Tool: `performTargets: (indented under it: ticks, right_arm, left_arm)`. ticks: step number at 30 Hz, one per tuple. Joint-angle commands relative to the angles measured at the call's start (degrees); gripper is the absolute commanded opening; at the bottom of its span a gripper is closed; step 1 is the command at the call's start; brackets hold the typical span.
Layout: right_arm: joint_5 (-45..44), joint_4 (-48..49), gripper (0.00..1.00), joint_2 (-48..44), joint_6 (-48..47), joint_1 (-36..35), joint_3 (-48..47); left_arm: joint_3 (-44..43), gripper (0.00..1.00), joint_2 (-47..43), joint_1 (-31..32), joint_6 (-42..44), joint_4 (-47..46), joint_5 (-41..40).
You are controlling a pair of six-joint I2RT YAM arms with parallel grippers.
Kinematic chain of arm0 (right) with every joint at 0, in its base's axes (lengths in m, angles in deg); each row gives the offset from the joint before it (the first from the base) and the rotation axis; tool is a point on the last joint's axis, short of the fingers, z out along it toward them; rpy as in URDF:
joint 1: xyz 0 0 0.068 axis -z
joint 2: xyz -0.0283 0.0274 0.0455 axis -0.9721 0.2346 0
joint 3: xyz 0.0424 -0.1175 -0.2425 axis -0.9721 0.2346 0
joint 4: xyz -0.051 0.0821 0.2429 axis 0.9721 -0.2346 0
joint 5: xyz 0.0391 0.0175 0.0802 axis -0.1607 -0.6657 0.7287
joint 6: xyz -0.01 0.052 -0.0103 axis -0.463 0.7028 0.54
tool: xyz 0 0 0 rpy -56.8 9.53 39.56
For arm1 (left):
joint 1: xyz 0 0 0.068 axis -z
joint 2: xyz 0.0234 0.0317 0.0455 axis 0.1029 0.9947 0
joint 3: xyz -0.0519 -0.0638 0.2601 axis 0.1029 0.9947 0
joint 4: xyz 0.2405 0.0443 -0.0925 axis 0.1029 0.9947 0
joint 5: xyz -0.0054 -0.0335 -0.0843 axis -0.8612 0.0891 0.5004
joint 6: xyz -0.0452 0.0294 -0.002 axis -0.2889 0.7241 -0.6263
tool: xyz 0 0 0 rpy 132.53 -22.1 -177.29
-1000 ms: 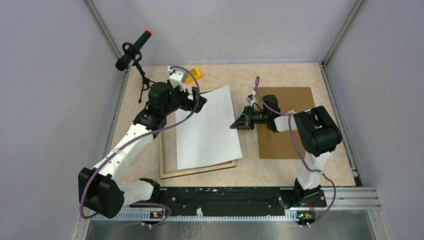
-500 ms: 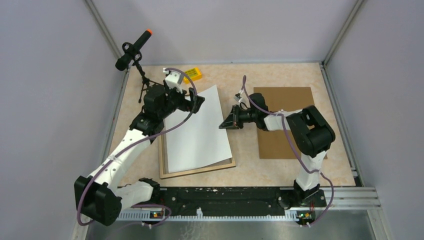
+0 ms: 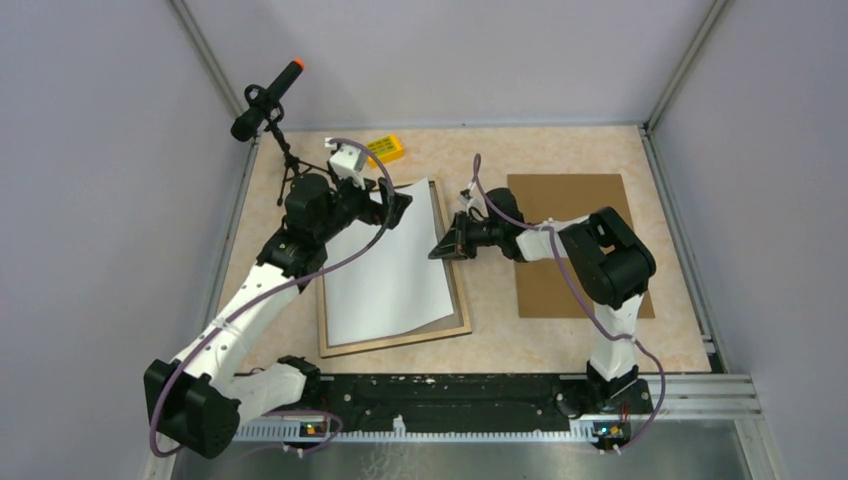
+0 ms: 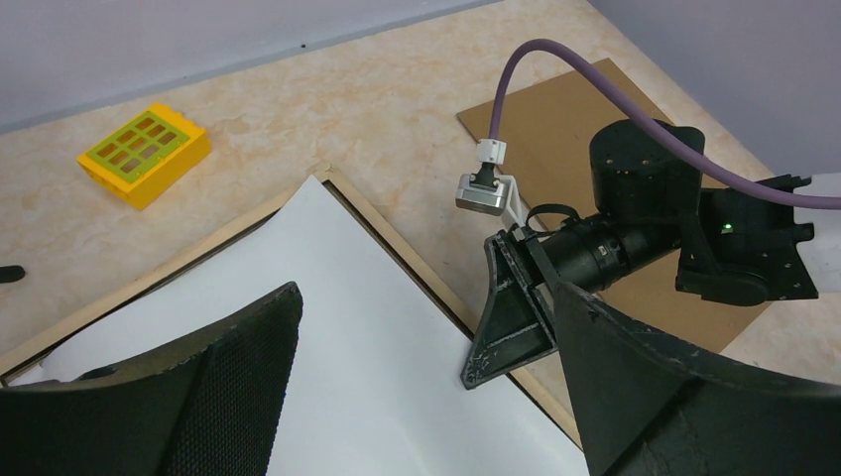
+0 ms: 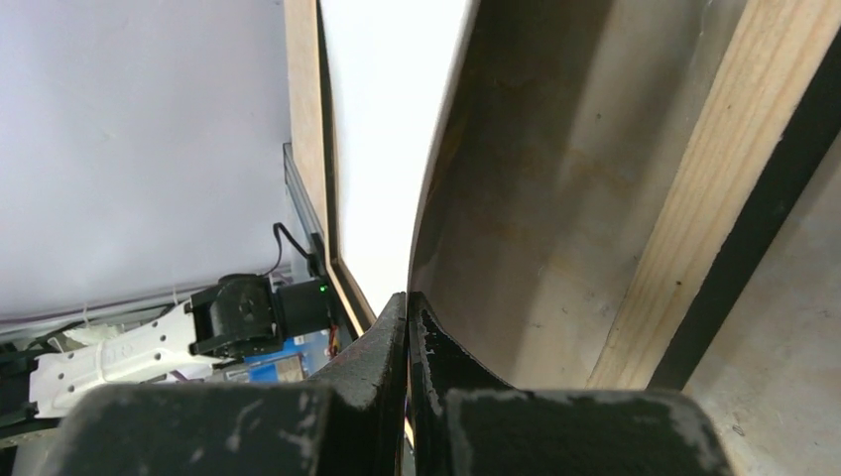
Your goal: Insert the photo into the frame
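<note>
The photo point(image 3: 385, 265) lies white back up over the frame point(image 3: 400, 340), whose light wood rails show along the bottom and right. My right gripper point(image 3: 440, 247) is shut on the photo's right edge, holding that edge slightly raised above the frame's right rail point(image 5: 714, 198). In the right wrist view the photo point(image 5: 387, 129) curves down into my pinched right gripper point(image 5: 407, 297). My left gripper point(image 3: 397, 203) hovers open above the photo's far corner. In the left wrist view my left gripper point(image 4: 424, 297) spreads wide over the photo point(image 4: 377, 347), with the frame point(image 4: 397, 238) beside it.
A brown backing sheet point(image 3: 575, 195) lies flat to the right, partly under the right arm. A yellow block point(image 3: 386, 149) sits near the back wall. A telescope on a small tripod point(image 3: 268, 95) stands at the back left corner.
My right gripper has moved left, pulling the photo's right edge with it. The photo has slid left and now sits over the frame. The left gripper shifted slightly left and stayed open.
</note>
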Motion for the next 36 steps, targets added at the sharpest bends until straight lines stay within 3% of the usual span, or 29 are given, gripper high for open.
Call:
performTargets:
  ticks: [1, 4, 11, 16, 20, 24, 30, 36]
  right_arm:
    - [-1.9, 1.5, 0.00, 0.1, -0.4, -1.2, -2.6]
    - [-2.9, -1.9, 0.05, -0.7, -2.6, -1.2, -3.3]
    - [-8.4, -17.0, 0.29, -4.9, -11.1, -1.3, -5.3]
    - [-10.7, -23.3, 0.55, -7.8, -14.5, -1.3, -5.5]
    - [-12.0, -28.1, 0.67, -9.8, -17.4, -1.3, -5.7]
    - [-15.2, -33.2, 0.72, -11.8, -21.4, -1.3, -6.0]
    - [-27.7, -41.5, 0.73, -15.2, -25.5, -2.3, -7.1]
    - [-26.9, -41.5, 0.73, -14.0, -24.0, -5.4, -10.9]
  left_arm:
    - [0.5, 0.99, -1.9, 0.5, -0.4, -3.1, 0.4]
    - [0.6, 0.99, -2.1, 0.7, -0.4, -3.2, 0.3]
    - [0.7, 0.99, -2.4, 0.8, -0.4, -3.3, 0.2]
    - [0.9, 0.99, -2.7, 0.8, -0.4, -3.3, 0.1]
    - [0.9, 0.99, -3.0, 0.9, -0.5, -3.3, -0.1]
    - [1.0, 0.99, -3.1, 0.9, -0.9, -3.4, -0.3]
    - [1.1, 0.99, -3.6, 1.1, -1.1, -3.5, -0.3]
    - [1.2, 0.99, -4.5, 1.3, -1.2, -3.4, -0.8]
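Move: The right hand still pinches the photo's right edge, with the photo white side up. The frame's middle lies about 9 cm to this hand's left, 3 cm back and some 3 cm lower. The frame's right rail is roughly 4 cm to the hand's right, level with it fore and aft. The brown board's middle is about 31 cm right and 2 cm ahead. From the idle left hand, the frame's middle is about 5 cm back, 1 cm right and 25 cm below. Down first, by nearly 2 cm, the right hand sinks towards the frame while its shut fingers spread and let go of the photo's edge. It then backs off to the right by some 6 cm, drawing slightly back, towards the frame's right rail. The fingers open to about three quarters and tip some 30 degrees more steeply downward. ##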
